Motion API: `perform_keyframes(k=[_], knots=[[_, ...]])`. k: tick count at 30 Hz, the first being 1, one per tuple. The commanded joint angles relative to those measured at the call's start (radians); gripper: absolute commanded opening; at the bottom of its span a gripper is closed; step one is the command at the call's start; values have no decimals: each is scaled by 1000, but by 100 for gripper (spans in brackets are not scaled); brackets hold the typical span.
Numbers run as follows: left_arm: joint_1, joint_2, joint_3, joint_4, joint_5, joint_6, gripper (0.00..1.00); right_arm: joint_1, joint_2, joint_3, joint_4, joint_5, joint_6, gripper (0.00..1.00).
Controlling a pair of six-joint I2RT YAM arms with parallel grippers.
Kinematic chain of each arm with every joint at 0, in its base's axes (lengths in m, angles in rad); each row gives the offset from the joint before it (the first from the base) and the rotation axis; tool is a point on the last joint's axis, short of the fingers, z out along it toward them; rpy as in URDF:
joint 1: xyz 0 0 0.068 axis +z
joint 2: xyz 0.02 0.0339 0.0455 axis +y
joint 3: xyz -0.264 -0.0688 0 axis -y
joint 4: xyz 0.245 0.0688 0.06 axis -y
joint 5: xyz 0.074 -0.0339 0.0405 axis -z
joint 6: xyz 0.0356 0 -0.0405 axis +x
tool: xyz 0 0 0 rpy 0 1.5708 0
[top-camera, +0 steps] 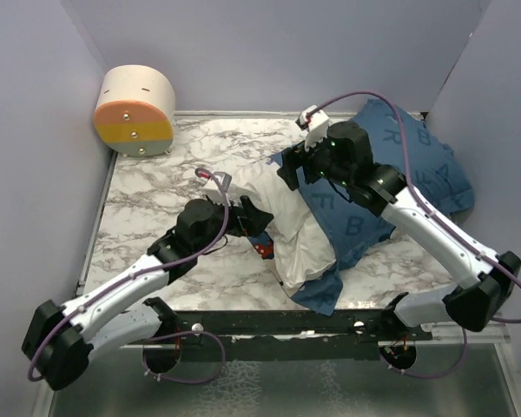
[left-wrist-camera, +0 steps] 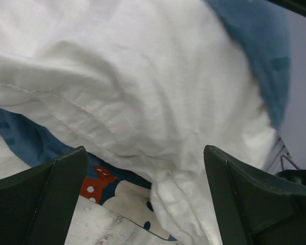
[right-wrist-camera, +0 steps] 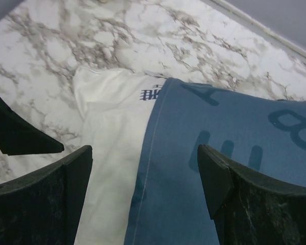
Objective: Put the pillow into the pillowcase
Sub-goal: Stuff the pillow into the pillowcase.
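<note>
The white pillow [top-camera: 300, 236] lies mid-table, its right side inside or under the dark blue pillowcase [top-camera: 417, 165]; its left side sticks out. My left gripper [top-camera: 257, 217] is open at the pillow's left side. In the left wrist view the pillow [left-wrist-camera: 143, 76] bulges between the spread fingers [left-wrist-camera: 41, 204], not pinched, with the pillowcase's cartoon print [left-wrist-camera: 117, 196] under it. My right gripper [top-camera: 293, 170] hovers open over the case's mouth. In the right wrist view the right gripper [right-wrist-camera: 145, 153] straddles the hem where the pillowcase [right-wrist-camera: 219, 143] overlaps the pillow [right-wrist-camera: 112, 127], near its printed label [right-wrist-camera: 150, 93].
A cream, orange and yellow drum-shaped object [top-camera: 137, 111] stands at the back left corner. Grey walls close in the marble table [top-camera: 156, 200] on three sides. The pillowcase bunches against the right wall.
</note>
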Motion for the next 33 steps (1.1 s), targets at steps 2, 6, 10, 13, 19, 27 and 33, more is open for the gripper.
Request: perform_keyframes(k=[2, 6, 10, 13, 19, 27, 33], knots=[[175, 228, 42, 149, 284, -106, 99, 7, 141, 118, -134, 135, -40, 80], [196, 359, 94, 264, 349, -127, 99, 13, 200, 110, -144, 219, -47, 69], [196, 492, 145, 364, 378, -152, 98, 13, 213, 63, -131, 274, -46, 41], [196, 589, 173, 454, 398, -175, 84, 13, 209, 56, -120, 218, -49, 5], [196, 780, 286, 675, 525, -222, 0, 12, 183, 97, 45, -204, 5, 1], [180, 739, 449, 850, 558, -181, 0, 40, 273, 431, 165, -625, 230, 1], [138, 738, 228, 1016, 493, -176, 0, 31, 195, 76, 340, -613, 310, 1]])
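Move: From the right hand, the far end of the blue pillowcase's hem lies about 4 cm ahead, 1 cm right and 7 cm below. The pillow's bare white end is 6 cm to its left, 10 below, and the case's body some 28 cm to its right, 15 below. From the left hand, the pillow fabric to grab is about 9 cm ahead, 7 right and 6 below; the hem end is 13 ahead, 8 right, 4 below. The right fingers close on the pillowcase's hem after sinking about 7 cm and going slightly forward, while the left hand dips forward, runs on forward-right and pinches the white pillow fabric beside the hem. Both then lift, the left about 8 cm, the right about 10 cm while carrying the hem some 8 cm left towards the left hand. ##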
